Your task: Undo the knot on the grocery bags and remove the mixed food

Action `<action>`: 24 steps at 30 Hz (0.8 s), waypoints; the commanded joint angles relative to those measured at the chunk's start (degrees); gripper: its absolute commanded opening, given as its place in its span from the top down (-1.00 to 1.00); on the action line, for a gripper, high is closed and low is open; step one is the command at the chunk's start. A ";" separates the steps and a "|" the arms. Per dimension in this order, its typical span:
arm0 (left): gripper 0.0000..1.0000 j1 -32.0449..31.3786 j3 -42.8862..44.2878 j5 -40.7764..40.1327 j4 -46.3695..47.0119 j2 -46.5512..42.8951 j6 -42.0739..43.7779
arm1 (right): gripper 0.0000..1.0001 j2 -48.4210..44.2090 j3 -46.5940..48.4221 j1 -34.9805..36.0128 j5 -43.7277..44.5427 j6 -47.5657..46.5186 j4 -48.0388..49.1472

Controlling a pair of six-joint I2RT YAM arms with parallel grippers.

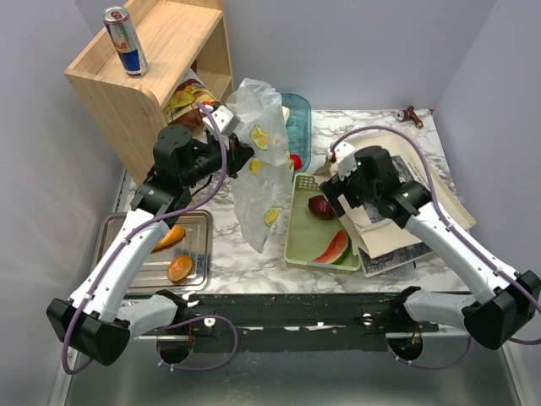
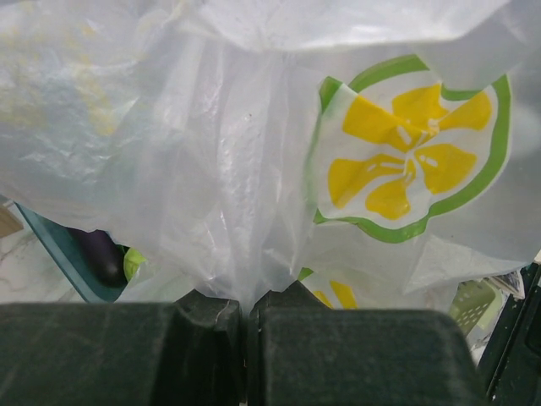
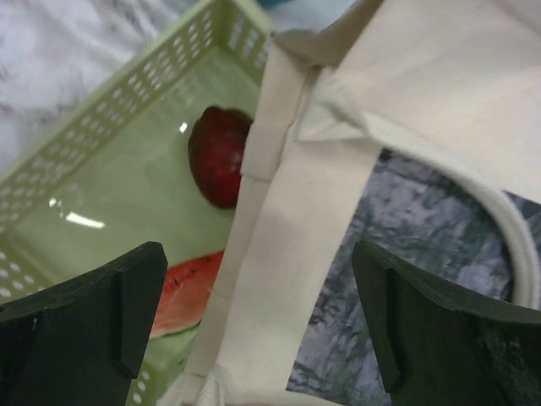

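Observation:
A thin whitish grocery bag (image 1: 258, 169) printed with yellow-and-green slices hangs lifted above the marble table. My left gripper (image 1: 243, 156) is shut on a bunched fold of that bag (image 2: 254, 194), the plastic pinched between its fingertips (image 2: 211, 309). My right gripper (image 1: 326, 200) is open above the right edge of the green basket (image 1: 300, 241), with a cream tote edge (image 3: 279, 254) below its jaws. A dark red apple (image 3: 218, 156) and a watermelon wedge (image 3: 188, 292) lie in the basket. An eggplant (image 2: 101, 258) sits in a teal bin (image 2: 55, 249).
A metal tray (image 1: 114, 233) at the left holds two bread rolls (image 1: 179, 267). The wooden shelf (image 1: 161, 51) at the back left carries a can (image 1: 125, 40) on top and a chips bag (image 1: 188, 97) inside. Cream tote bags (image 1: 423, 190) lie at the right.

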 commanded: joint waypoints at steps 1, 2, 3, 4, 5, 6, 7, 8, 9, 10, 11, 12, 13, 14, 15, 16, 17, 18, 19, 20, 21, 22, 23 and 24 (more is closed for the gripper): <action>1.00 0.19 -0.94 -2.20 -0.38 -1.21 -1.41 | -1.00 -0.32 -3.49 4.48 8.25 -6.33 -4.48; 1.00 0.19 -1.01 -2.28 -0.18 -1.21 -1.64 | -1.00 -0.20 -4.54 5.33 9.75 -7.22 -4.37; 1.00 0.19 -1.05 -2.37 -0.11 -1.20 -1.64 | -1.00 -0.16 -5.66 5.98 10.24 -8.03 -4.48; 1.00 0.19 -1.14 -2.47 0.04 -1.21 -1.64 | -1.00 0.15 -6.50 6.56 10.78 -8.94 -4.60; 1.00 0.16 -1.06 -2.68 0.09 -1.15 -1.60 | -1.00 0.53 -7.39 6.78 11.13 -9.57 -4.59; 1.00 0.19 -0.98 -2.90 0.16 -1.12 -1.56 | -1.00 0.72 -8.06 6.79 12.11 -10.41 -3.90; 1.00 0.19 -0.84 -3.16 0.16 -1.12 -1.47 | -1.00 0.69 -9.00 6.79 13.54 -11.20 -2.82; 1.00 0.18 -0.77 -3.36 0.14 -1.11 -1.47 | -1.00 0.66 -9.55 6.78 14.51 -12.05 -1.65; 1.00 0.19 -0.55 -3.32 0.15 -1.16 -1.31 | -1.00 0.91 -9.86 6.77 15.85 -12.64 -0.82; 1.00 0.19 -0.37 -3.13 0.17 -1.12 -1.08 | -1.00 1.15 -10.07 6.77 16.70 -13.15 -0.30; 1.00 0.19 -0.23 -3.00 0.18 -1.12 -0.88 | -1.00 1.62 -10.25 6.79 17.78 -13.65 -0.07; 1.00 0.21 -0.02 -3.02 0.05 -1.04 -0.86 | -1.00 2.02 -10.69 6.74 18.98 -13.91 0.24; 1.00 0.27 0.29 -2.97 -0.15 -0.82 -0.64 | -1.00 2.26 -11.16 6.78 19.97 -14.64 0.54; 1.00 0.22 0.58 -2.92 -0.25 -0.57 -0.51 | -1.00 2.35 -12.20 6.77 20.57 -15.29 1.29; 1.00 0.27 1.00 -2.87 -0.35 -0.30 -0.41 | -0.99 2.35 -13.04 6.79 20.93 -15.69 1.58; 1.00 0.27 1.16 -2.85 -0.36 -0.05 -0.25 | -0.94 2.26 -13.55 6.78 21.16 -15.89 1.90; 1.00 0.27 1.61 -2.84 -0.43 0.12 -0.11 | -0.89 2.18 -14.19 6.74 21.74 -16.21 2.38; 1.00 0.27 1.93 -2.84 -0.51 0.42 -0.03 | -0.77 2.04 -14.53 6.78 22.49 -16.67 2.75; 1.00 0.27 2.28 -2.90 -0.51 0.62 0.10 | -0.64 1.75 -14.56 6.69 23.31 -17.34 3.18; 1.00 0.27 2.54 -2.88 -0.53 0.78 0.24 | -0.45 1.46 -14.20 6.70 23.96 -17.80 3.25; 1.00 0.27 2.92 -2.85 -0.56 0.88 0.41 | -0.27 1.23 -13.05 6.70 24.56 -17.87 3.18; 1.00 0.27 3.17 -3.02 -0.43 0.98 0.68 | 0.09 1.21 -11.52 6.62 24.72 -17.65 2.64; 1.00 0.23 3.41 -3.56 -0.15 1.07 1.16 | 0.48 1.40 -9.34 6.45 24.62 -17.39 1.60; 1.00 0.20 3.57 -3.63 0.63 0.99 1.33 | 0.90 1.65 -7.08 6.27 24.58 -16.72 0.67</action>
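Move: The upturned cream edge of the canvas bag, beside the green basket, lies about 5 cm to the right hand's left, 2 cm back and some 9 cm below. From that hand, the apple in the basket is about 12 cm left, 2 cm ahead and 15 cm down; the watermelon slice is roughly 9 cm left, 9 cm back and 16 cm down. From the left hand, the bag edge is some 27 cm right, 2 cm back and 24 cm lower. Down first, with a slight draw backward, then down and to its left, the right hand sinks about 8 cm onto the canvas bag's cream edge. Meanwhile its left side rolls under by some 30 degrees, so the fingers swing from forward-left to straight ahead and down. They stay wide open until near the end, then close on the cloth edge. ##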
